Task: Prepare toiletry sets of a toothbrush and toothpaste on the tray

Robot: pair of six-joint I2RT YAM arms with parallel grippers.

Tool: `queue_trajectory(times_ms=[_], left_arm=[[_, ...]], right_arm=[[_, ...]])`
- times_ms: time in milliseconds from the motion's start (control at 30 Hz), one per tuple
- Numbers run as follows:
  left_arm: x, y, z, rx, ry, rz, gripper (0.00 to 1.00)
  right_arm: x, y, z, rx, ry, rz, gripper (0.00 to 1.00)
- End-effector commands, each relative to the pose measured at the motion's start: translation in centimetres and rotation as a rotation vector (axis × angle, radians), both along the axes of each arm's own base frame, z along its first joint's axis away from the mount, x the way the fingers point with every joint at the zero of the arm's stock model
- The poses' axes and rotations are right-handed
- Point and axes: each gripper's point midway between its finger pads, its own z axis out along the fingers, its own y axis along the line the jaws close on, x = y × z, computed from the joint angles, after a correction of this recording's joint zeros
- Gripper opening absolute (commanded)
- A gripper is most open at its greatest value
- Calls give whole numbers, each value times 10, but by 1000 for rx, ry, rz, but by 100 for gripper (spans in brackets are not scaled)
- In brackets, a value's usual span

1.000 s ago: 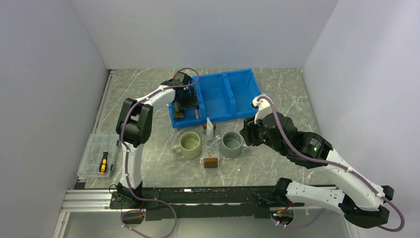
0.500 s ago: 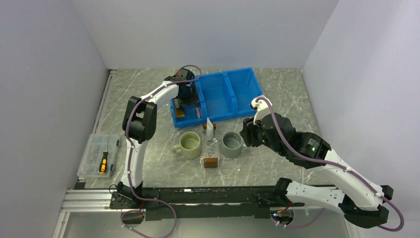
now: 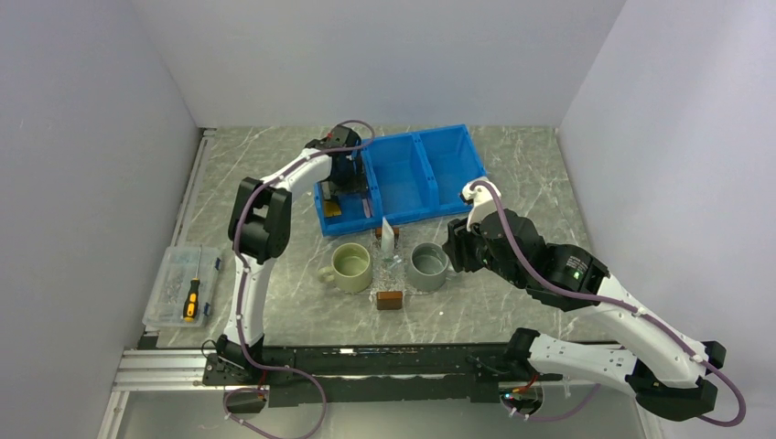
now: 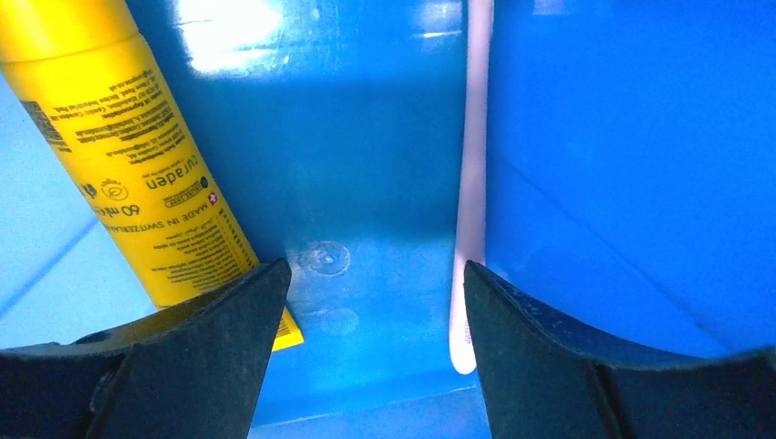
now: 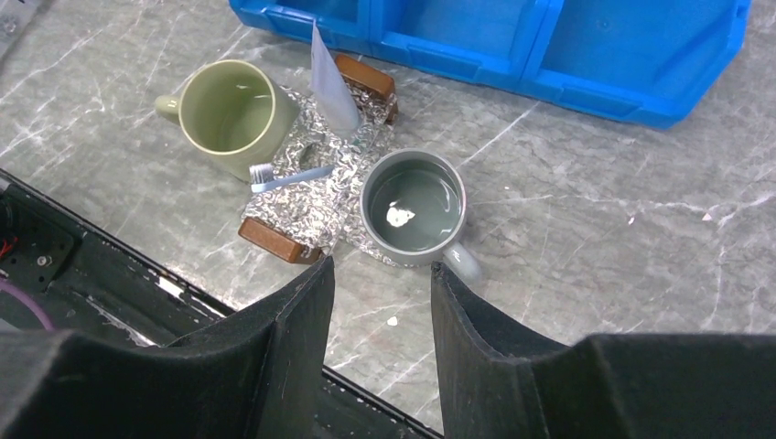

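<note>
My left gripper (image 4: 373, 274) is open, low inside the left compartment of the blue bin (image 3: 412, 174). A yellow toothpaste (image 4: 137, 155) tube lies by its left finger. A thin pale pink toothbrush (image 4: 471, 183) lies along the bin wall by its right finger. Neither is gripped. The tray (image 5: 311, 215), shiny with a brown block at each end, lies between two mugs. It carries a white toothpaste tube (image 5: 331, 87) leaning upright and a pale blue toothbrush (image 5: 288, 176). My right gripper (image 5: 382, 265) hovers open and empty, near the grey mug.
A green mug (image 5: 233, 114) stands left of the tray and a grey mug (image 5: 414, 206) right of it. The bin's middle and right compartments look bare. A clear parts box (image 3: 178, 283) with a screwdriver sits at the table's left edge.
The left gripper has shifted slightly within the bin's left compartment. The right arm is still.
</note>
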Motion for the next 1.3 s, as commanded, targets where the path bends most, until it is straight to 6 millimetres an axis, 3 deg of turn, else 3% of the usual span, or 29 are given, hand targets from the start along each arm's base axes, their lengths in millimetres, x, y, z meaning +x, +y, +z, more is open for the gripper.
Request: queue_trajectory(times_ms=[0,200,333,500,933,1267], left_arm=[[-14,3,-10,4,16,-4,80],[-11,3,7,-70,-28,33,80],[-8,0,6,-95,-29,43,80],[-7,-10,2,-139,-8,18,60],[0,-33,37,-310,-113,-29,0],[8,-47,52,-489,-172,-26,0]], right_arm=[[1,4,5,20,-14,7,46],[0,4,8,27,-15,11,45],[0,6,8,30,-14,15,45],[0,5,6,32,-8,11,44],[1,8,2,26,-2,15,42],[1,10,-5,15,12,18,42]])
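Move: The pink toothbrush lies along the divider wall, its middle about 4 cm ahead and 4 cm right of the left gripper, roughly 1 cm below; its near end reaches back past the fingertips. The yellow tube is some 7 cm left and 3 cm ahead, and the divider wall itself about 6 cm right and 5 cm ahead. From the right gripper the toothbrush is about 30 cm ahead, 18 cm left and 26 cm down. Keep the left gripper low in the tray compartment and bring its fingertips about 3 cm right towards the divider wall, easing 1 cm back and tilting some 20 degrees so that the tips swing right. Close the wide-open fingers fully on the way, then carry the shut tips on to the left side of the pink toothbrush's handle. ##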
